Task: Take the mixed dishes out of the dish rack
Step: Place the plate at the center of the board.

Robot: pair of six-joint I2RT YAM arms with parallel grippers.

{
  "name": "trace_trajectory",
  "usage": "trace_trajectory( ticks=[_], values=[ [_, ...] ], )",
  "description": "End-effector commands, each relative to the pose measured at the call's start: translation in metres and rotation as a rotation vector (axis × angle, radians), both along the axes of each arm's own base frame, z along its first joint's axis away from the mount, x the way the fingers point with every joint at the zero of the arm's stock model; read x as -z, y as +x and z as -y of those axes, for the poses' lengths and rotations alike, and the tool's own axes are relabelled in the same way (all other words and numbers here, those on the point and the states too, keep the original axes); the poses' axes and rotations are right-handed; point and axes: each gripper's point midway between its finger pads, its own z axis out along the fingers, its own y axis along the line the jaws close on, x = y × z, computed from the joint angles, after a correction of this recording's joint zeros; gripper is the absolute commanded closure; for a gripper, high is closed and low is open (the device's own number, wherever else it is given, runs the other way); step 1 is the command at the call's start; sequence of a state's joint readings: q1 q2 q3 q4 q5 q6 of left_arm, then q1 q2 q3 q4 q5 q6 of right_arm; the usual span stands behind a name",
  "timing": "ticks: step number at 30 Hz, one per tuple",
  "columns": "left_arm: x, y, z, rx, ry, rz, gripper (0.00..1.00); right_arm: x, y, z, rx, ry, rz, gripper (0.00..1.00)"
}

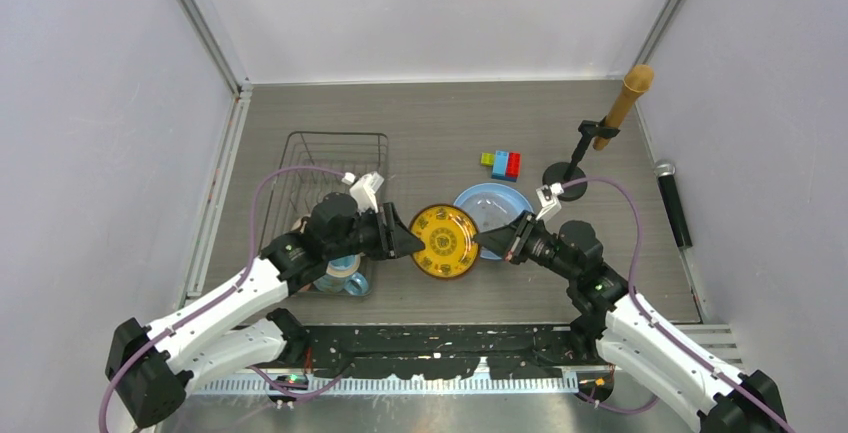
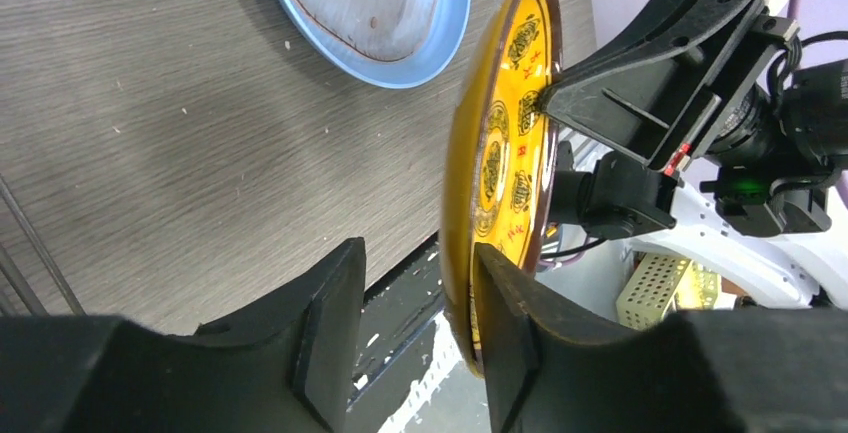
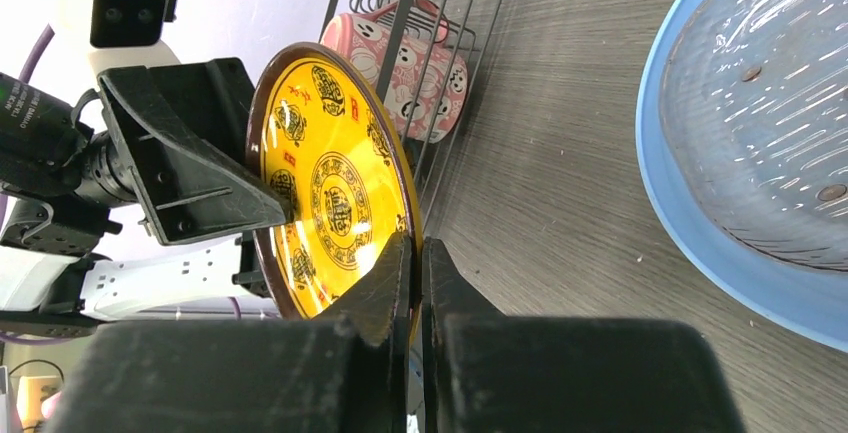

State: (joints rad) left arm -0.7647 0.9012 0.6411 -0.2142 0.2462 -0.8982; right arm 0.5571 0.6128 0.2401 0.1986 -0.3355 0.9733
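The yellow patterned plate [image 1: 444,240] hangs roughly level above the table between both arms. My right gripper [image 3: 418,253] is shut on its rim [image 3: 330,183]. My left gripper [image 2: 415,263] is open around the opposite rim [image 2: 500,143]; one finger lies against the plate's face and the other stands well clear. The light blue plate [image 1: 495,203] lies flat on the table just behind. The black wire dish rack [image 1: 335,143] stands at the left, holding a pink patterned mug [image 3: 400,53] and a blue mug [image 1: 345,278] partly hidden under my left arm.
Coloured toy bricks [image 1: 502,164] sit behind the blue plate. A black stand with a wooden cone [image 1: 600,123] rises at the back right, and a microphone [image 1: 672,203] lies along the right wall.
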Motion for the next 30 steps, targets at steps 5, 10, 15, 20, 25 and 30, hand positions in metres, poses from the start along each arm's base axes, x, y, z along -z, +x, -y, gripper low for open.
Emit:
trace_trajectory(
  ticks=[5,10,15,20,25,30],
  values=[
    [-0.017,0.008,0.002,-0.002,-0.010,0.070,0.13,-0.039,0.013,0.002,0.054,0.023,0.076,0.99],
    [-0.019,0.016,-0.013,-0.072,0.061,0.094,0.00,-0.024,0.022,0.016,0.146,-0.057,0.026,0.99],
    [-0.034,0.020,-0.027,-0.124,0.099,0.137,0.00,-0.009,0.030,0.043,0.271,-0.204,-0.018,0.99],
    [-0.046,0.024,-0.046,-0.194,0.135,0.180,0.00,0.001,0.041,0.082,0.467,-0.349,-0.053,0.99],
    [-0.050,0.029,-0.074,-0.302,0.211,0.209,0.00,0.012,0.056,0.106,0.608,-0.442,-0.101,0.99],
    [-0.049,0.032,-0.109,-0.434,0.313,0.219,0.00,0.025,0.074,0.112,0.675,-0.505,-0.161,0.99]
  ],
)
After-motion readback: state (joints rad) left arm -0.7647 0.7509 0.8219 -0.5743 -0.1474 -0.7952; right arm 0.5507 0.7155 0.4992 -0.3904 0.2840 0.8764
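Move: The yellow plate is held by its rim between the hands, its middle about 6 cm left of the right hand. The blue plate, with the clear plate on it, lies about 10 cm ahead of the right hand, 4 cm right and 14 below; the toy blocks sit some 12 cm beyond it and 2 right. From the left hand the yellow plate's middle is 6 cm right, and the pink mug about 8 cm ahead, 16 left and 9 down. Rightward, and half as far forward, the right hand carries the yellow plate some 10 cm to over the blue plate, then also sinks about 4 cm, turning some 30 degrees clockwise and rolling its left side down, its grip kept. First the left fingers finish opening wide and let go of the rim; that hand then withdraws about 7 cm left and 4 up towards the rack, turning counter-clockwise. ##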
